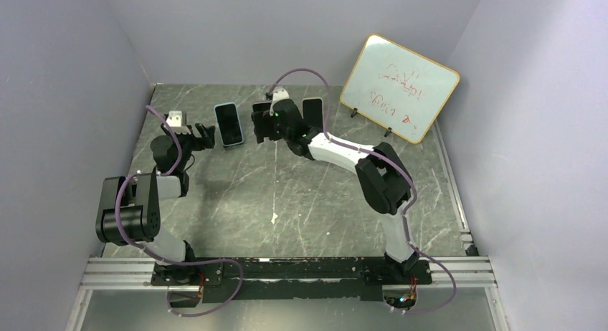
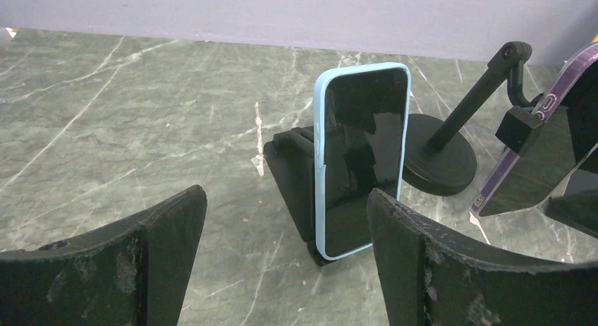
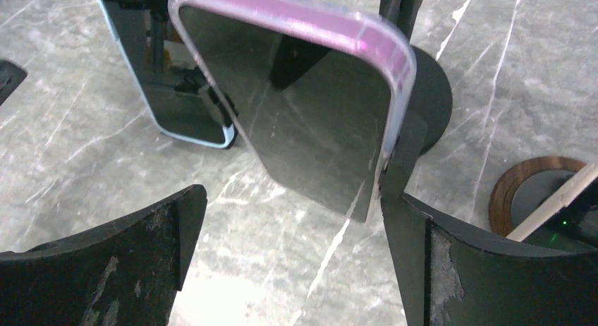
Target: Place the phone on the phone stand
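Observation:
A phone in a pink-purple clear case (image 3: 310,107) stands tilted against the holder of a black phone stand with a round base (image 3: 431,93). My right gripper (image 3: 293,199) is open just below it. The right fingertip (image 3: 398,178) sits close to the phone's lower corner, and I cannot tell whether they touch. The left wrist view shows this phone (image 2: 536,149) at the right, beside the stand's arm and base (image 2: 441,153). From above, the right gripper (image 1: 259,128) is at the phone (image 1: 258,110). My left gripper (image 2: 285,199) is open and holds nothing.
A blue-cased phone (image 2: 363,157) leans on a black wedge stand (image 2: 293,171) in front of the left gripper (image 1: 208,135). Another dark phone-like slab (image 1: 312,110) stands behind the right arm. A whiteboard (image 1: 399,87) is propped at the back right. A brown ring (image 3: 543,192) lies at the right.

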Controlling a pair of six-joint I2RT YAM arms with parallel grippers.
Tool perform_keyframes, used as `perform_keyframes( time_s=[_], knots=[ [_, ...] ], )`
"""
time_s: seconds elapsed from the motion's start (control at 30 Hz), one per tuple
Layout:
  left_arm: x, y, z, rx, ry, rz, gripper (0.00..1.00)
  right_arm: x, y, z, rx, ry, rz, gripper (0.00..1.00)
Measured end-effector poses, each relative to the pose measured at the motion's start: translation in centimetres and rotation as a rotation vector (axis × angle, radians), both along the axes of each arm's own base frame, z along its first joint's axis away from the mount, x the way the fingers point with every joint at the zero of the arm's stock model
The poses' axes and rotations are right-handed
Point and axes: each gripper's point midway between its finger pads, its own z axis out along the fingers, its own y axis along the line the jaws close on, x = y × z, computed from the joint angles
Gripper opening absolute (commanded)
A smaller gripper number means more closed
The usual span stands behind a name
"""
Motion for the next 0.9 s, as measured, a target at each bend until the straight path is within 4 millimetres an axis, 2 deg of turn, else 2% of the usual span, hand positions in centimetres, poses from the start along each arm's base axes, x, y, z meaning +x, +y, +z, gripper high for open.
perform_keyframes(
  time_s=[0.27, 0.43, 0.57, 0.73, 0.9],
  knots=[
    [-0.1, -0.1, -0.3, 0.005, 0.011, -0.002, 0.88, -2.2, -3.3, 0.5, -0.033, 0.015, -0.005, 1.00],
    [-0.2, -0.7, 0.3, 0.009, -0.005, -0.025, 0.88, -2.6, -7.6, 1.5, -0.035, 0.010, -0.065, 1.00],
    [-0.4, -1.7, 1.5, 0.022, -0.039, -0.053, 0.88, -2.6, -11.1, 1.6, -0.036, 0.017, -0.119, 1.00],
    [-0.8, -2.4, 3.4, 0.038, -0.087, -0.070, 0.88, -2.5, -13.7, 0.9, -0.054, 0.045, -0.197, 1.00],
    [-1.3, -3.1, 5.5, 0.048, -0.142, -0.086, 0.88, -4.2, -16.0, 0.1, -0.080, 0.057, -0.248, 1.00]
  ],
)
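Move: The purple-edged phone, already in the round-based stand, is about 5 cm ahead of the right hand, 1 cm left and 2 cm lower. The right-hand phone stands roughly 8 cm ahead and 14 cm right of this hand, 7 cm lower; the blue-edged phone some 5 cm ahead, 14 cm left, 5 cm lower. From the left hand the purple-edged phone is about 6 cm ahead, 20 cm right and 4 cm lower, and the blue-edged one 7 cm ahead, 7 cm right and 6 cm lower. The purple-edged phone is left in its stand as the right hand, fingers still wide open, backs off a little, then sweeps right about 16 cm to in front of the right-hand phone, easing farther back at the end and turning some 15 degrees clockwise. The empty, open left hand then rises about 5 cm and shifts right, fingers tipping up slightly. ##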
